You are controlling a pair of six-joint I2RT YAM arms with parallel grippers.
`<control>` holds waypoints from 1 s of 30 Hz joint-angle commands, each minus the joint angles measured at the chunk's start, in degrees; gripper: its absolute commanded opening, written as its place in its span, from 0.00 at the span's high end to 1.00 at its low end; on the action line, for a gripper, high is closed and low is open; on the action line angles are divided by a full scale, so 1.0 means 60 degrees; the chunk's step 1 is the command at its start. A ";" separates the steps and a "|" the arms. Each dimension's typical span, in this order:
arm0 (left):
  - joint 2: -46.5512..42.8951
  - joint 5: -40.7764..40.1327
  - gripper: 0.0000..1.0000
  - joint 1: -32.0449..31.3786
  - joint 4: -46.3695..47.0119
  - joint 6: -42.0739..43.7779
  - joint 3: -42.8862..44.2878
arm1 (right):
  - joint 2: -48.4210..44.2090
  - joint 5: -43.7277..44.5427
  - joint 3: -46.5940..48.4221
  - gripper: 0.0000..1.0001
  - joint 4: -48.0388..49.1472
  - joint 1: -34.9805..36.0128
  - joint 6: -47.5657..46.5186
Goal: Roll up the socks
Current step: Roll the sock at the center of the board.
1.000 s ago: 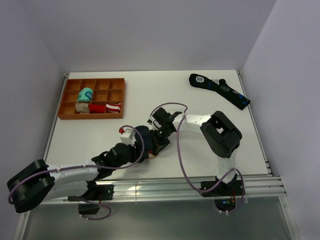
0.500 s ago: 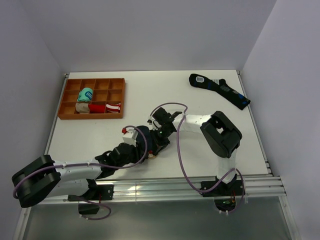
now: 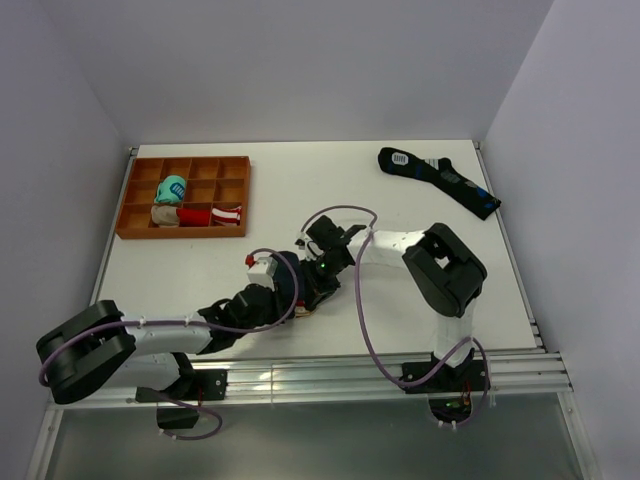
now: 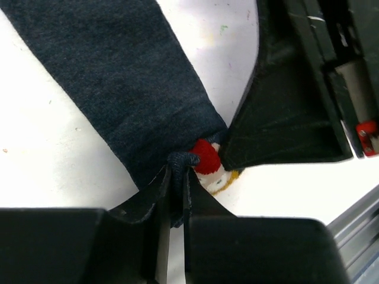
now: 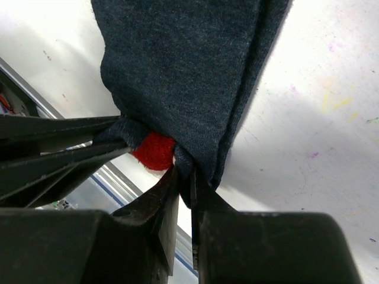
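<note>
The socks (image 4: 130, 89) are a dark navy pair lying flat on the white table, with a red-white-yellow patch (image 4: 206, 155) at the near end. My left gripper (image 4: 176, 171) is shut on the bunched navy edge just beside that patch. My right gripper (image 5: 185, 177) is shut on the socks (image 5: 177, 71) at the same end, on the other side of the red patch (image 5: 153, 151). From above, both grippers meet mid-table: the left gripper (image 3: 285, 300), the right gripper (image 3: 318, 280). They hide most of the socks (image 3: 288, 272).
An orange compartment tray (image 3: 240, 190) at the back left holds a teal bundle (image 3: 171, 189), a beige bundle (image 3: 165, 215) and a red-white bundle (image 3: 215, 215). A longer dark sock (image 3: 440, 180) with blue marks lies at the back right. The table's front rail runs just in front of the grippers.
My left arm's elbow has swung right and toward the back while its wrist stays at the socks. The right arm has hardly moved.
</note>
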 commanded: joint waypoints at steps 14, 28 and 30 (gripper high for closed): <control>0.0716 0.1368 1.00 0.0764 -0.0413 -0.0819 0.0066 | -0.1825 0.1135 -0.1831 0.63 0.2196 -0.0052 -0.0104; 0.1639 0.3023 1.00 0.1541 -0.0985 -0.1053 0.0330 | -0.4373 0.1721 -0.3558 0.54 0.5229 -0.0052 -0.0337; 0.1669 0.3214 1.00 0.1644 -0.1117 -0.1053 0.0374 | -0.4651 0.1575 -0.3778 0.54 0.5754 -0.0052 -0.0396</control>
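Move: My left and right fingertips are both already pinching the folded near end of the dark sock, from either side. The middle of that folded end lies about 2 cm to my left hand's right, level fore and aft and 1 cm below it. From my right hand it is roughly 2 cm to the left and a little below. The sock's flat body lies about 6 cm ahead of my left hand, and 6 cm ahead and 4 cm left of my right. I open my right fingers to about half and let go of the sock's folded end, easing a little to the right, then lifting some 6 cm up and away and a couple forward while the fingertips swing about 30 degrees forward. My left hand keeps its pinch on its side of the fold, creeping about 1 cm right, forward and down and tipping its fingers some 15 degrees. ##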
